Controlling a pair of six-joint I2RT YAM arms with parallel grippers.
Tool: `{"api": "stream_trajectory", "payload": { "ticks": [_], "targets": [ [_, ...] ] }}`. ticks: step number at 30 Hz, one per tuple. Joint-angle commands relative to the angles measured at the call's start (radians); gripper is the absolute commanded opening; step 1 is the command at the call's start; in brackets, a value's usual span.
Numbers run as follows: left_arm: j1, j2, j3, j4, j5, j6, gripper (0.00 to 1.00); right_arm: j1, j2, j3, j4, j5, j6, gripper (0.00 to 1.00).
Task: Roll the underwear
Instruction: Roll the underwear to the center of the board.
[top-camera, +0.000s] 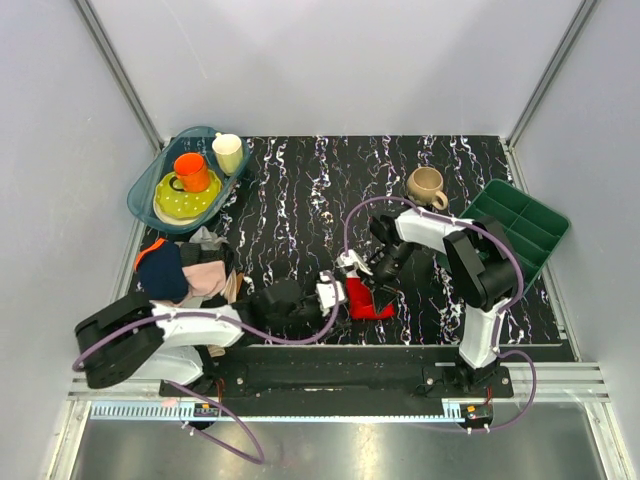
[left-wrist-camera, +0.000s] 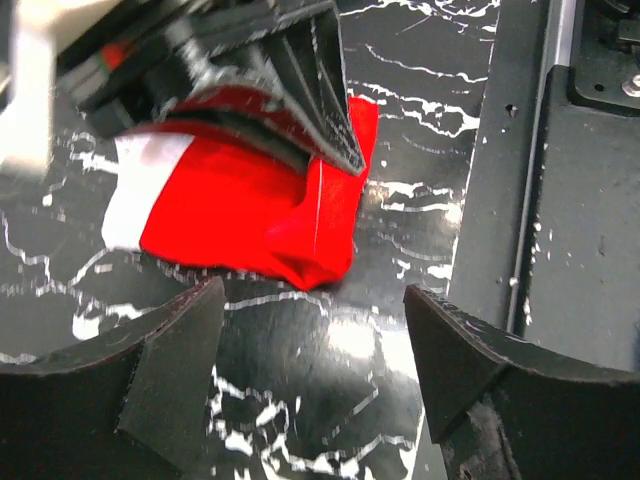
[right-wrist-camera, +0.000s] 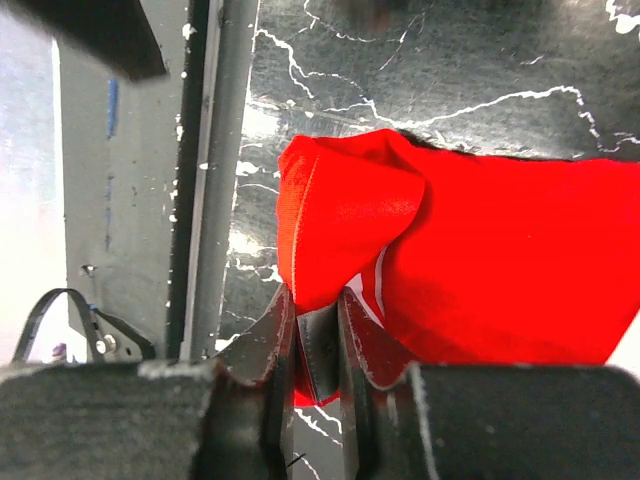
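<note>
The underwear is a bright red bundle with a white band, lying near the front edge of the black marbled table. In the left wrist view the underwear lies just beyond my left gripper. That gripper is open, with only bare table between its fingers. My left gripper sits at the bundle's left side. My right gripper is shut on a raised fold of the underwear at its corner. From above, the right gripper comes down onto the bundle from the right.
A pile of navy and pink garments lies at the left. A teal tray at the back left holds a plate and cups. A beige mug and a green divided tray stand at the right. The metal rail borders the table's near edge.
</note>
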Motion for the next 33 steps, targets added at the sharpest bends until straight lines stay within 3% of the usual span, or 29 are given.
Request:
{"api": "stream_trajectory", "payload": {
  "ticks": [1,8,12,17,18,21,22,23,29,33],
  "targets": [
    [-0.057,0.148,0.161,0.005,-0.064,0.142,0.76,-0.014,0.019,0.030,-0.098,-0.040,0.005,0.15],
    [-0.085,0.321,0.292,-0.076,-0.085,0.210,0.75,-0.026,0.021,0.017,-0.099,-0.038,0.001,0.17],
    [-0.086,0.378,0.338,-0.133,-0.067,0.214,0.63,-0.037,0.021,0.017,-0.098,-0.049,-0.001,0.18],
    [-0.088,0.397,0.341,-0.127,-0.035,0.194,0.56,-0.041,0.024,0.008,-0.078,-0.055,0.008,0.19],
    [-0.088,0.398,0.344,-0.126,-0.026,0.190,0.52,-0.041,0.024,0.007,-0.073,-0.055,0.013,0.20],
    [-0.085,0.417,0.364,-0.158,0.010,0.179,0.28,-0.046,0.016,-0.001,-0.055,-0.057,0.031,0.24],
    [-0.085,0.424,0.376,-0.168,0.014,0.162,0.15,-0.049,0.004,-0.007,-0.047,-0.057,0.046,0.29],
    [-0.080,0.436,0.382,-0.182,0.030,0.147,0.12,-0.059,-0.005,-0.013,-0.026,-0.054,0.056,0.32],
    [0.015,0.461,0.362,-0.169,0.190,-0.022,0.07,-0.142,-0.160,-0.070,0.082,-0.054,0.131,0.49],
    [0.105,0.510,0.402,-0.222,0.304,-0.094,0.06,-0.245,-0.299,-0.082,0.122,-0.045,0.148,0.51]
  ]
}}
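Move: The near, rolled edge of the underwear has its left end about 6 cm to the right of the open left hand, 1 cm ahead and some 6 cm below. The clothes pile lies roughly 32 cm to that hand's left and 8 cm ahead. From the right hand, which already pinches the same edge towards its right end, that left end lies about 5 cm left and 2 cm back, level with it; the mug is some 24 cm ahead and 9 cm to its right. The underwear's rolled near edge stays pinched at its right end while the left hand comes in about 5 cm to the right, then sinks some 6 cm, its left side rising about 15 degrees, and closes on the edge's left end. As it closes, the right fingers open, let go and pull off forward, up and to the right. ##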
